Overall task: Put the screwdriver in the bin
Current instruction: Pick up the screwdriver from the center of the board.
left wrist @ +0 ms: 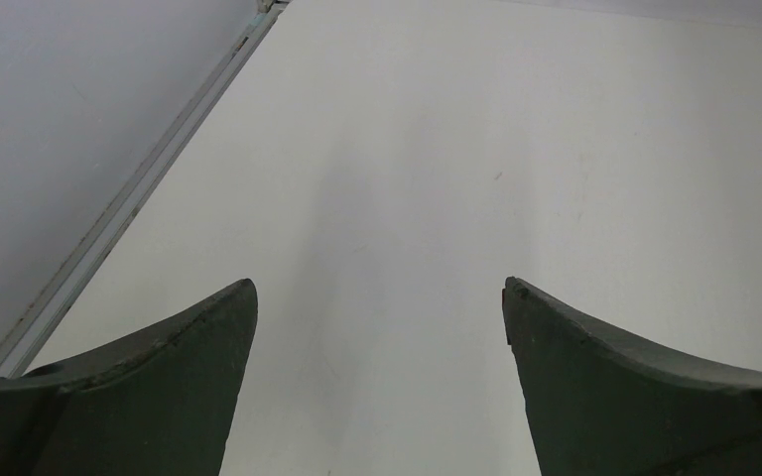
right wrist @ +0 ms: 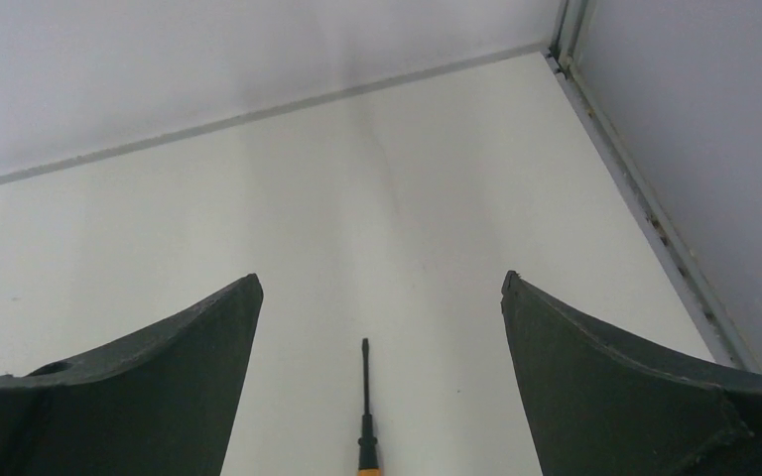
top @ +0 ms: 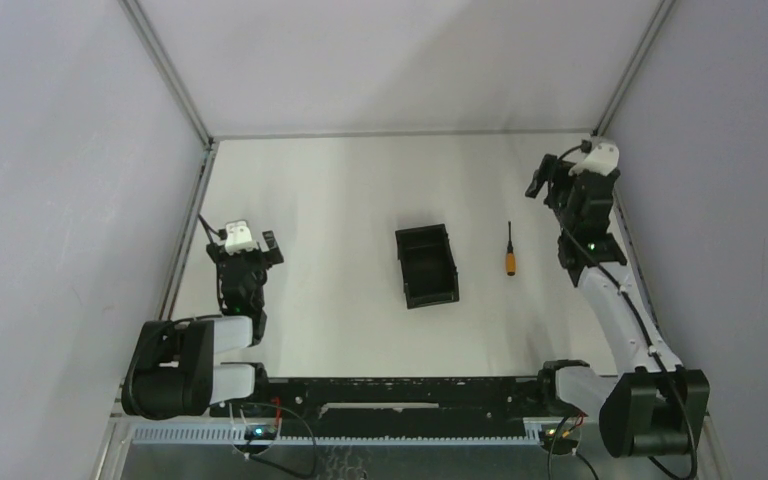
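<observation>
The screwdriver [top: 509, 251], orange handle and thin black shaft, lies flat on the white table just right of the bin [top: 426, 265], tip pointing away from the arms. The bin is a small black open-top box near the table's middle. My right gripper [top: 550, 180] hangs open above the table's right side, beyond and to the right of the screwdriver. In the right wrist view the screwdriver [right wrist: 365, 412] lies on the table between the spread fingers [right wrist: 189, 387], its handle cut off at the bottom edge. My left gripper [top: 260, 240] stands open at the left with nothing in it, over bare table [left wrist: 387, 198].
Grey walls enclose the table on three sides, with metal rails along the left edge [top: 188, 220] and right edge [right wrist: 645, 218]. A black bar with cabling [top: 400, 390] runs across the near edge between the arm bases.
</observation>
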Available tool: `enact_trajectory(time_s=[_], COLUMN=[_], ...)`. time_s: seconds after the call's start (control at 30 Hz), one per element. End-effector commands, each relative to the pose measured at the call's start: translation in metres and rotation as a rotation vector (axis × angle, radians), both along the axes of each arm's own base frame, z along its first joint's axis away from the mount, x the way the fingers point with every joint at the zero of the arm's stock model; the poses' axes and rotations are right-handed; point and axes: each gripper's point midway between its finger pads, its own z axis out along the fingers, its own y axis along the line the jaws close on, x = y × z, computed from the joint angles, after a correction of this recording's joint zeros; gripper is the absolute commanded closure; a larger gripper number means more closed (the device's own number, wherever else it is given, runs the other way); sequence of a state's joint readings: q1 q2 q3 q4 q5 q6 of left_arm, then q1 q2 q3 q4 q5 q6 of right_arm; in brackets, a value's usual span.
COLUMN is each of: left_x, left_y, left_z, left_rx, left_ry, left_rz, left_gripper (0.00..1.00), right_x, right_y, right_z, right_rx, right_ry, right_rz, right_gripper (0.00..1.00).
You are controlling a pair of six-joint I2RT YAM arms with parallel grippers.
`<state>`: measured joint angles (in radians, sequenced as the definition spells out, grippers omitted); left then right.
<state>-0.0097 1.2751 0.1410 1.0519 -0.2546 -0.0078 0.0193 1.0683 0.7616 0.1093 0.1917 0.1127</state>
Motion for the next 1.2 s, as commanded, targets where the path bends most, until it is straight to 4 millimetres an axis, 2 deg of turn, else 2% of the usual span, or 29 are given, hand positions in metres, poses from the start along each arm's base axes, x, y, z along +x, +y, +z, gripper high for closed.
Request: enact_trajectory(time_s=[0.0, 0.1, 0.2, 0.3, 0.47, 0.67, 0.8, 0.97, 1.17], left_x=[0.012, 0.011, 0.012, 0.012, 0.011, 0.011, 0.011, 0.011, 0.012], left_y=[0.001, 0.001, 0.001, 0.001, 0.001, 0.001, 0.001, 0.001, 0.001], left_z=[0.029, 0.028, 0.029, 0.028, 0.028, 0.028, 0.028, 0.028, 0.028], left_rx=[0.013, 0.013, 0.014, 0.013, 0.014, 0.013, 0.013, 0.013, 0.013], left_ry=[-0.08, -0.079, -0.08, -0.079, -0.078, -0.078, -0.078, -0.079, -0.08], left_rz=[-0.005, -0.005, -0.005, -0.004, -0.005, -0.004, -0.005, -0.005, -0.005], left_gripper=[0.02, 0.02, 0.02, 0.02, 0.02, 0.02, 0.02, 0.02, 0.02], right_x=[-0.007, -0.007, -0.002, 0.001, 0.003, -0.003, -0.008, -0.013, -0.016], right_y=[0.004, 0.003, 0.01, 0.015, 0.021, 0.029, 0.033, 0.037, 0.039], right_z=[0.0, -0.007, -0.017, -0.036, -0.08, -0.146, -0.174, -0.199, -0.214], right_rx=[0.034, 0.05, 0.068, 0.079, 0.101, 0.137, 0.145, 0.144, 0.149], right_ry=[0.207, 0.343, 0.444, 0.527, 0.676, 0.879, 0.947, 1.008, 1.042], right_rz=[0.007, -0.012, 0.02, 0.046, 0.067, 0.084, 0.081, 0.087, 0.094], right_gripper=[0.0, 0.0, 0.0, 0.01, 0.02, 0.08, 0.14, 0.21, 0.3])
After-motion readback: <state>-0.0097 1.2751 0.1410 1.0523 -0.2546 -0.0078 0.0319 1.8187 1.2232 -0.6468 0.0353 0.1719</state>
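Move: The screwdriver lies on the board about 23 cm below the right hand, some 5 cm to its left and about level with it, perhaps 1 cm back, with its handle end towards the base. The black bin stands about 25 cm to that hand's left, 5 cm back and 21 cm down. From the idle left hand the screwdriver lies roughly 62 cm to the right, 3 cm ahead and 10 cm lower. Towards the screwdriver the right hand first arcs a couple of centimetres up and forward, then sweeps down about 23 cm, drawing slightly back and leftwards and slowing near the board. Its wrist tips about 60 degrees until the fingers point steeply down, and the wide-open fingers part-close, staying open above the collar region with no contact visible. ##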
